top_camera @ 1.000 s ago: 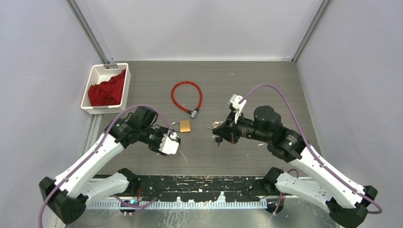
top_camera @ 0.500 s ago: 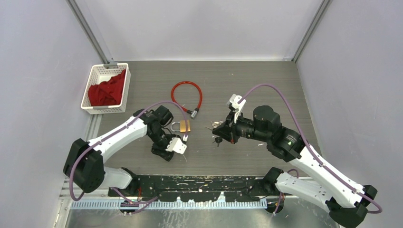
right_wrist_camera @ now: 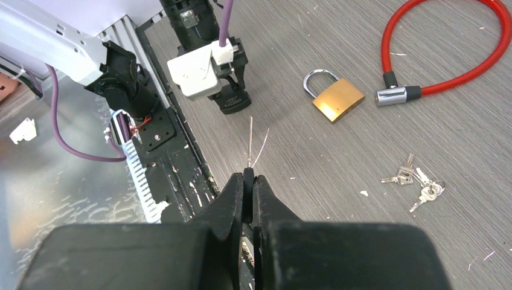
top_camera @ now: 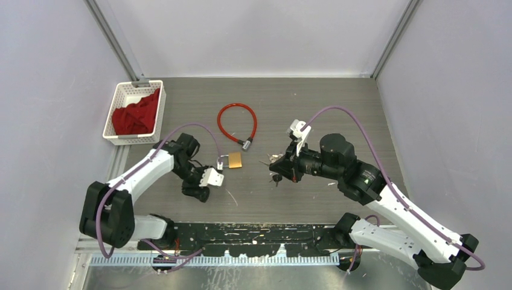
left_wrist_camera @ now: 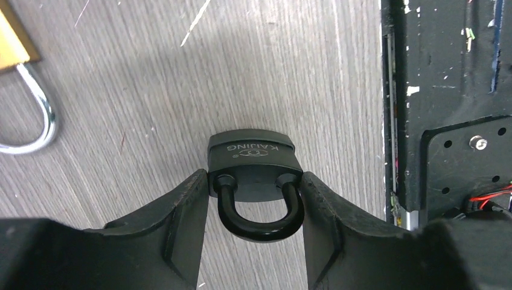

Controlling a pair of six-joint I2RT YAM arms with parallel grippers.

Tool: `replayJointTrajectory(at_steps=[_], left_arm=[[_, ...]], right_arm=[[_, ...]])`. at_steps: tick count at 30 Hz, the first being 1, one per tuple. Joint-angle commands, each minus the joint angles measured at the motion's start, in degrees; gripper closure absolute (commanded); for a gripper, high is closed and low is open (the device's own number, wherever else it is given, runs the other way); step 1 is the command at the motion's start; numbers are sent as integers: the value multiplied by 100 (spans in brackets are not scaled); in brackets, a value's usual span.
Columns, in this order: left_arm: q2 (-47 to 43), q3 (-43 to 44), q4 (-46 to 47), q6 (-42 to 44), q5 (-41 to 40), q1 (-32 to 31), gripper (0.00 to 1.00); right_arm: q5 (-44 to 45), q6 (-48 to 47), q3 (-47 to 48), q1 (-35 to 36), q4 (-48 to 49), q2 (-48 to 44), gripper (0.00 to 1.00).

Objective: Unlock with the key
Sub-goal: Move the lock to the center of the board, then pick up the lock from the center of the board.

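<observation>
A black padlock (left_wrist_camera: pixel 252 158) sits between the fingers of my left gripper (left_wrist_camera: pixel 253 184), which is shut on its sides, shackle toward the wrist. In the top view this gripper (top_camera: pixel 197 192) hangs low over the table near the front edge. My right gripper (right_wrist_camera: pixel 249 176) is shut on a key whose black head is pinched between the jaws. The key's thin silver blade (right_wrist_camera: pixel 250 142) points at the black padlock (right_wrist_camera: pixel 234 103). In the top view the right gripper (top_camera: pixel 278 174) hovers mid-table, well apart from the lock.
A brass padlock (top_camera: pixel 233 160) lies between the arms, a red cable lock (top_camera: pixel 236 122) behind it. A bunch of small keys (right_wrist_camera: pixel 416 181) lies on the table. A white basket (top_camera: pixel 115 115) with red cloth stands at the back left. The black base rail (top_camera: pixel 241 232) borders the near edge.
My left arm has swung, carrying the black padlock a little left and toward the front edge. The right arm with the key has barely moved.
</observation>
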Motion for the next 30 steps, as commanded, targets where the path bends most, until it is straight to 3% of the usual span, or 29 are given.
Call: replayJointTrajectory(at_steps=[1, 3, 6, 11, 12, 13, 21, 25, 30], left_arm=[[107, -346, 322, 942, -391, 502, 73], [88, -397, 375, 1049, -430, 583, 64], [120, -455, 275, 1358, -501, 584, 34], [130, -569, 357, 1800, -729, 590, 29], [111, -570, 375, 1809, -724, 584, 7], [99, -551, 380, 1803, -695, 589, 1], [-229, -335, 448, 1759, -374, 509, 1], [-556, -225, 519, 1459, -453, 18, 0], [-347, -126, 504, 886, -866, -705, 7]], right_arm=[[-16, 6, 313, -29, 194, 65, 99], [-17, 7, 329, -29, 201, 94, 99], [-9, 28, 336, -26, 230, 116, 99], [-8, 44, 315, -29, 236, 116, 99], [-8, 48, 301, -28, 238, 99, 99], [-1, 51, 285, -29, 238, 86, 99], [-46, 60, 135, -28, 338, 58, 99], [-69, 52, 129, -29, 354, 72, 99], [-66, 60, 111, -29, 349, 50, 99]])
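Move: The left hand still pinches the black lock by the sides of its body, the lock's middle practically at the hand point and low over the table. From that hand, the brass padlock lies some 11 cm farther forward and 12 cm to the right, and the red cable lock's silver cylinder about 16 cm forward and 16 cm right, both roughly 4 cm lower. From the right hand the black lock is around 27 cm left, about level forward and 26 cm below. Open the left gripper wide to let go of the black lock, sliding the hand about 4 cm left and 3–4 cm down as the fingers spread around it. Then bring it back up and right almost to its starting height, easing forward a bit, while turning it clockwise and swinging the fingertips forward, each around 15 degrees. Keep the lock between the open fingers. ##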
